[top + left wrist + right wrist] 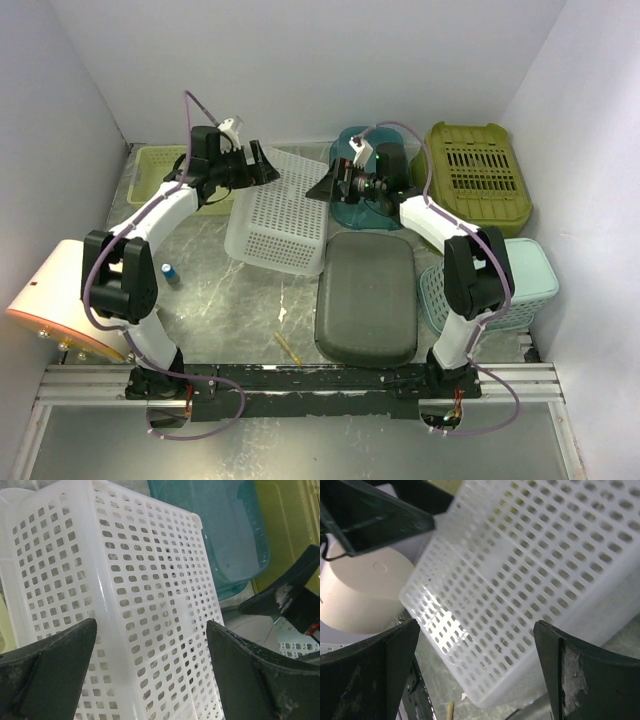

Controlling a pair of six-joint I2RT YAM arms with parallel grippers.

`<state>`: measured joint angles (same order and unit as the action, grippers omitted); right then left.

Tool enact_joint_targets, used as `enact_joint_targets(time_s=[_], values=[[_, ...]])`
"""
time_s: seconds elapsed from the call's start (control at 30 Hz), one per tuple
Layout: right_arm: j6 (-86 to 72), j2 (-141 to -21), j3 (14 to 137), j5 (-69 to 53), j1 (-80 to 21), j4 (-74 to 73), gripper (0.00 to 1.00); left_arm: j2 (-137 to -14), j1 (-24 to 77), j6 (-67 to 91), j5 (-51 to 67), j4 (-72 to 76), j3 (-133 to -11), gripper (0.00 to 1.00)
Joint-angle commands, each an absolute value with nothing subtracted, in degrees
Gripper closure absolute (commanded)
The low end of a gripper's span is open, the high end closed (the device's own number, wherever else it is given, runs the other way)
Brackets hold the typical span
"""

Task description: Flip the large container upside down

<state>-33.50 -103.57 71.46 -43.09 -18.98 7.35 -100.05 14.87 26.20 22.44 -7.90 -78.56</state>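
Note:
The large container, a white perforated basket (280, 215), lies in the middle of the table with a broad holed face upward. It fills the left wrist view (140, 605) and the right wrist view (530, 580). My left gripper (262, 165) hangs open just above the basket's far left corner, with nothing between its jaws (151, 625). My right gripper (322, 188) faces it from the basket's far right edge. It is also open and empty (477, 627). Neither gripper touches the basket.
A teal tub (360, 180) stands behind the right gripper. An olive basket (478, 175) sits at the back right and a pale green one (155, 170) at the back left. A dark grey tub (367, 295), mint basket (505, 285), small blue bottle (170, 272) and wooden stick (288, 347) lie nearer.

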Motion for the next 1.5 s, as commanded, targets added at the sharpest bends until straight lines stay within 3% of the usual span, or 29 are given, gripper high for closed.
enact_joint_targets(time_s=[0.0,0.2,0.4,0.57,0.7,0.97,1.17,1.47], values=[[-31.1,-100.7,74.0,-44.2,-19.8,8.9,0.00,-97.4,17.7,29.2,26.4,-12.1,-75.5,0.00],[-27.3,-96.9,72.1,-40.5,-19.8,3.7,0.00,-92.4,17.8,26.2,24.1,-19.4,-76.1,0.01],[-21.2,-88.7,67.2,-36.2,-22.6,-4.6,0.00,-82.4,17.7,22.0,12.5,-27.4,-74.9,0.00],[-13.4,-84.4,66.3,-29.6,-38.9,-13.0,0.00,-79.8,17.7,23.3,15.3,-36.5,-74.0,0.00],[-15.6,-82.4,60.7,-28.8,-46.9,-8.2,0.00,-74.7,17.7,25.5,14.0,-34.8,-68.1,0.00],[-18.3,-88.4,61.2,-21.1,-56.7,-5.5,0.00,-72.9,17.5,25.4,9.2,-38.3,-68.9,0.00],[-20.0,-95.0,63.0,-21.5,-59.4,-4.3,0.00,-70.8,16.7,27.9,5.7,-40.2,-72.6,0.00],[-24.7,-100.5,64.2,-12.3,-59.5,-1.8,0.00,-64.9,16.6,28.9,-1.2,-40.3,-74.9,0.00]])
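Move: The white container hangs tilted, bottom up, between my hands: its middle is about 8 cm back, 4 cm right and 7 cm below my left hand, and some 5 cm back, 7 cm left and 6 cm below my right. From my right hand, the grey container lies about 23 cm back and 10 cm right, the teal one roughly 4 cm ahead and 11 cm right. The light-green basket sits level with my left hand, 19 cm to its left. I draw both open hands away from where they stand at the white container's far part. My left pulls back about 14 cm, then off to the left and up; my right first lifts slightly, then sweeps some 25 cm back and leftward over the container and sinks beside its near side, turning about 25 degrees counter-clockwise with its fingers tipping down. ##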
